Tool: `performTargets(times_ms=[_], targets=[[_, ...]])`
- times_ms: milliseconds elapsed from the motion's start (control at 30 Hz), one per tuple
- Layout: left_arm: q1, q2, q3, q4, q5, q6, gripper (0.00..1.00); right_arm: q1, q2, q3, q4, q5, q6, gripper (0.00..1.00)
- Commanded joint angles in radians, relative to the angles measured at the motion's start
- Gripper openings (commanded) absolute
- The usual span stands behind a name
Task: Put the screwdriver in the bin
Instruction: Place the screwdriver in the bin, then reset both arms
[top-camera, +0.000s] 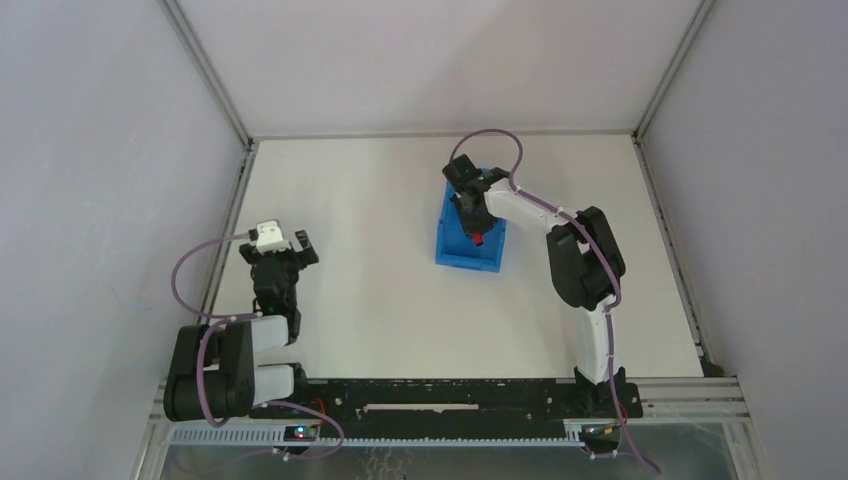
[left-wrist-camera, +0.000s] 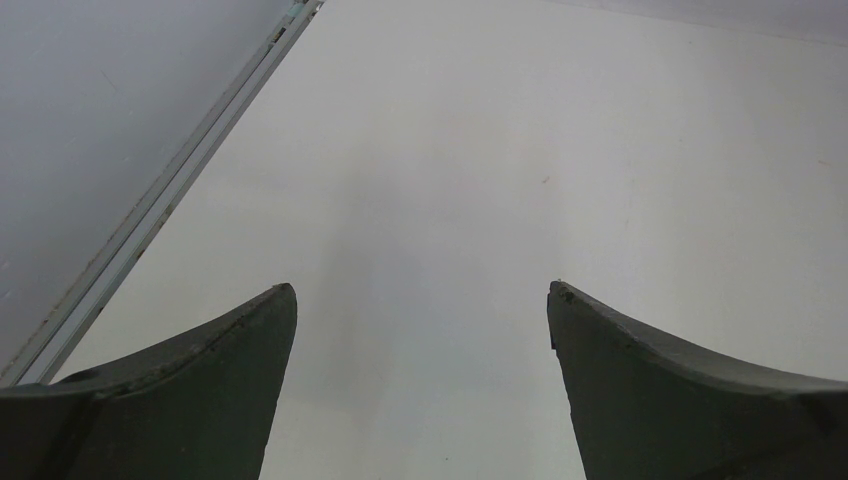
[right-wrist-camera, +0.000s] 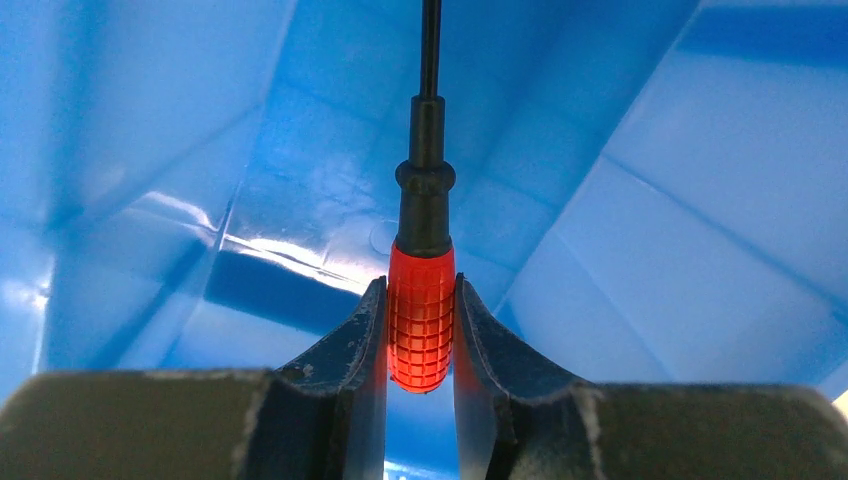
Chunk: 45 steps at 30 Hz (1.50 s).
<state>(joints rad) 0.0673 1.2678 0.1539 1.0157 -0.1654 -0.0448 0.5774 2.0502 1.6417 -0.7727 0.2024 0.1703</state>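
Note:
The blue bin (top-camera: 450, 252) stands in the middle of the table. My right gripper (top-camera: 474, 228) reaches down into it and is shut on the screwdriver (right-wrist-camera: 421, 318), clamping its red gridded handle between both fingers. The thin black shaft points away from the wrist camera toward the bin's blue inner walls (right-wrist-camera: 650, 230). From above, only a speck of red handle (top-camera: 479, 239) shows under the arm. My left gripper (top-camera: 286, 250) hovers open over bare table at the left, fingers (left-wrist-camera: 230, 370) spread wide with nothing between them.
The table is enclosed by grey walls with metal rails, one rail (left-wrist-camera: 150, 215) running close along the left gripper's side. White tabletop (top-camera: 370, 290) lies between the bin and the left arm. A black base rail (top-camera: 450, 395) spans the near edge.

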Motion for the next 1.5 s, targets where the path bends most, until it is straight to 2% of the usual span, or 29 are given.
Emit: performTargets(times_ms=[0, 167, 333, 733, 1133, 1200, 1233, 1267, 1467], targets=[[-0.005, -0.010, 0.038, 0.037, -0.015, 0.016, 1.00, 0.004, 0.009, 0.003, 0.027, 0.049, 0.028, 0.26], [-0.006, -0.010, 0.038, 0.037, -0.016, 0.016, 1.00, 0.001, 0.017, 0.008, 0.020, 0.075, 0.041, 0.43], [-0.005, -0.010, 0.038, 0.037, -0.016, 0.016, 1.00, 0.001, 0.002, 0.012, 0.026, 0.074, 0.037, 0.53], [-0.006, -0.010, 0.039, 0.037, -0.016, 0.016, 1.00, 0.002, -0.051, 0.042, 0.018, 0.066, 0.054, 0.56], [-0.005, -0.010, 0.038, 0.037, -0.014, 0.016, 1.00, -0.007, -0.134, 0.123, -0.030, 0.046, 0.074, 0.65], [-0.006, -0.010, 0.039, 0.037, -0.015, 0.016, 1.00, -0.011, -0.154, 0.132, -0.035, 0.054, 0.076, 0.72], [-0.005, -0.010, 0.038, 0.037, -0.015, 0.016, 1.00, -0.013, -0.165, 0.133, -0.035, 0.062, 0.078, 0.83], [-0.006, -0.010, 0.038, 0.037, -0.014, 0.016, 1.00, -0.014, -0.175, 0.133, -0.036, 0.067, 0.078, 0.97], [-0.006, -0.010, 0.038, 0.037, -0.015, 0.016, 1.00, -0.025, -0.236, 0.105, -0.043, 0.107, 0.086, 1.00]])
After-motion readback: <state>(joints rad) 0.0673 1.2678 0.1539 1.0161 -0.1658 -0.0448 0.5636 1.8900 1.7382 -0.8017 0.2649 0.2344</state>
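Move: Already inside the bin, the right hand still pinches the screwdriver by its red handle. The bin's middle lies about 3 cm ahead of the hand, neither left nor right and about level; its near wall is some 6 cm back. The screwdriver's middle is roughly 2 cm ahead, 1 cm left and 1 cm lower, shaft pointing outward. From the left hand, the bin is about 7 cm ahead, 35 cm right and 5 cm lower. Settling barely half a centimetre further down towards the bin floor, with a slight drift right, the right hand opens its fingers part way and lets go of the red handle. After a brief stay it lifts away about 10 cm, easing some 2 cm forward, while the fingers spread wide and the wrist tilts their tips outward by roughly 10 degrees. ##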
